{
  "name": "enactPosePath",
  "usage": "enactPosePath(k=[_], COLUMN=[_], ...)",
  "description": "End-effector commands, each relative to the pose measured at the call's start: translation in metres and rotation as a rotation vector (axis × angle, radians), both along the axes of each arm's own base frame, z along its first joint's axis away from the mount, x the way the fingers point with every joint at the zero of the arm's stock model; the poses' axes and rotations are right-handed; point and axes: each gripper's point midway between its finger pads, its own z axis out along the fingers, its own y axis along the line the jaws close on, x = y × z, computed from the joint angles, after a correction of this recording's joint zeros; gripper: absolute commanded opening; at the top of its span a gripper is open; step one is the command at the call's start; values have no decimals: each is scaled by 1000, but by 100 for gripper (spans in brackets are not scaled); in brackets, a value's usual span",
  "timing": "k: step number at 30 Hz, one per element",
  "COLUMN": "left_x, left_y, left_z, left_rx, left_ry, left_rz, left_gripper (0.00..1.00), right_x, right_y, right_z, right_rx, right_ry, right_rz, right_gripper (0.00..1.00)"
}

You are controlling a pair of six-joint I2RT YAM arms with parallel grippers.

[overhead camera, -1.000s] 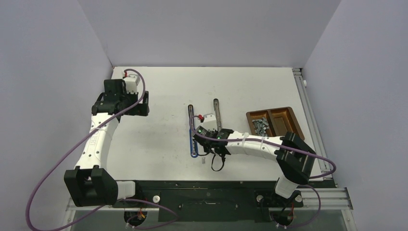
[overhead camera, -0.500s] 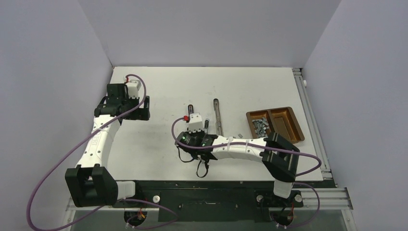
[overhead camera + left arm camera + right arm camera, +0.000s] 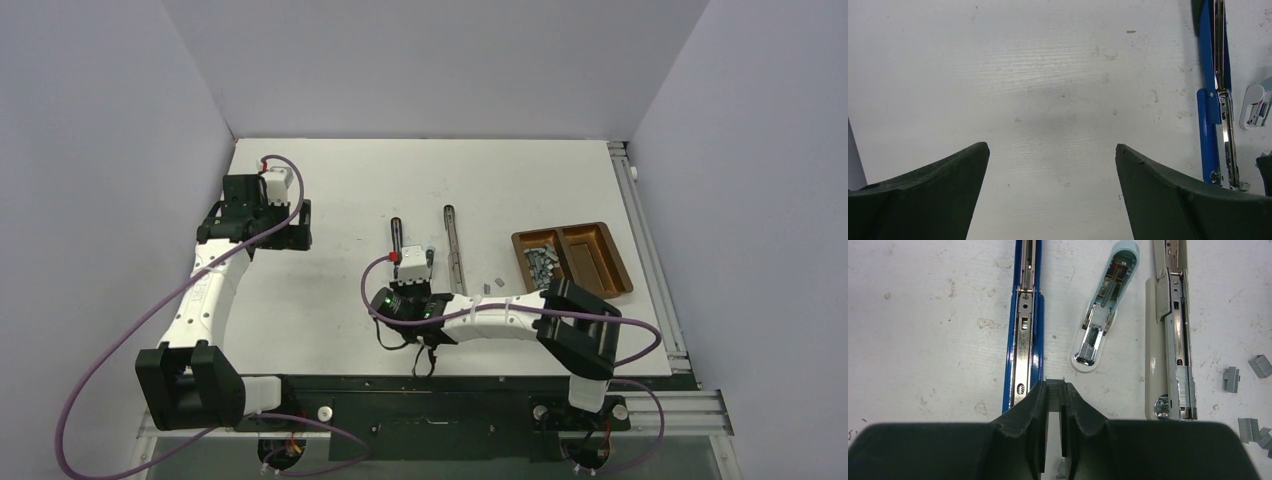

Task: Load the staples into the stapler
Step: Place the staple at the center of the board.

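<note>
My right gripper (image 3: 1055, 388) is shut on a short grey strip of staples (image 3: 1055, 383), whose end pokes out between the fingertips. It hovers just right of the near end of the opened blue stapler (image 3: 1025, 340), whose metal channel faces up. In the top view this gripper (image 3: 408, 282) sits under its white wrist camera. A cream stapler (image 3: 1168, 340) lies open to the right with a strip (image 3: 1186, 387) in its channel. My left gripper (image 3: 1052, 147) is open over bare table, left of the blue stapler (image 3: 1209, 100).
A small pale blue-green stapler (image 3: 1103, 315) lies between the two long ones. Loose staple strips (image 3: 1232, 379) are scattered right of the cream stapler. A brown two-part tray (image 3: 605, 240) at the right holds more strips (image 3: 540, 262). Walls enclose the table.
My right arm moved a little to the left, still gripping the strip. The left arm barely shifted.
</note>
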Motion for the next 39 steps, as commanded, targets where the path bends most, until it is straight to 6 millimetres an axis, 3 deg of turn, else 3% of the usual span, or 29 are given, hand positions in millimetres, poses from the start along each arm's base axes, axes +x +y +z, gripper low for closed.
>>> enactPosePath(k=[1, 9, 17, 23, 34, 39], left_x=[8, 12, 14, 14, 15, 16], left_y=[1, 0, -3, -4, -4, -5], left_z=[14, 23, 22, 25, 26, 26], left_rx=[-8, -22, -34, -39, -41, -43], left_ry=[-67, -91, -93, -101, -104, -106], left_rz=[20, 23, 16, 15, 13, 11], left_gripper=[96, 96, 96, 96, 96, 96], right_x=[4, 0, -45, -59, -59, -60], right_y=[8, -8, -59, -66, -66, -72], right_z=[20, 27, -13, -35, -56, -60], right_rx=[92, 52, -11, -32, -55, -66], right_ry=[-77, 48, 328, 410, 498, 543], right_rz=[-16, 4, 71, 109, 128, 134], right_gripper=[9, 9, 9, 9, 9, 19])
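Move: The held staple is bound for bare board about 6 cm back, 7 cm right and 5 cm below the right hand; a loose staple pair lies 4 cm left and 1 cm back of that spot. From this hand the blue stapler's middle is some 5 cm ahead and 2 cm left, the light-blue stapler 4 cm ahead and 5 cm right, the beige stapler 6 cm ahead and 10 cm right. The spot is roughly 15 cm back, 27 cm right and 16 cm below the left hand. Right hand carries the pinched staple right, back and down to the board, about 11 cm, tipping steeper some 30 degrees. ##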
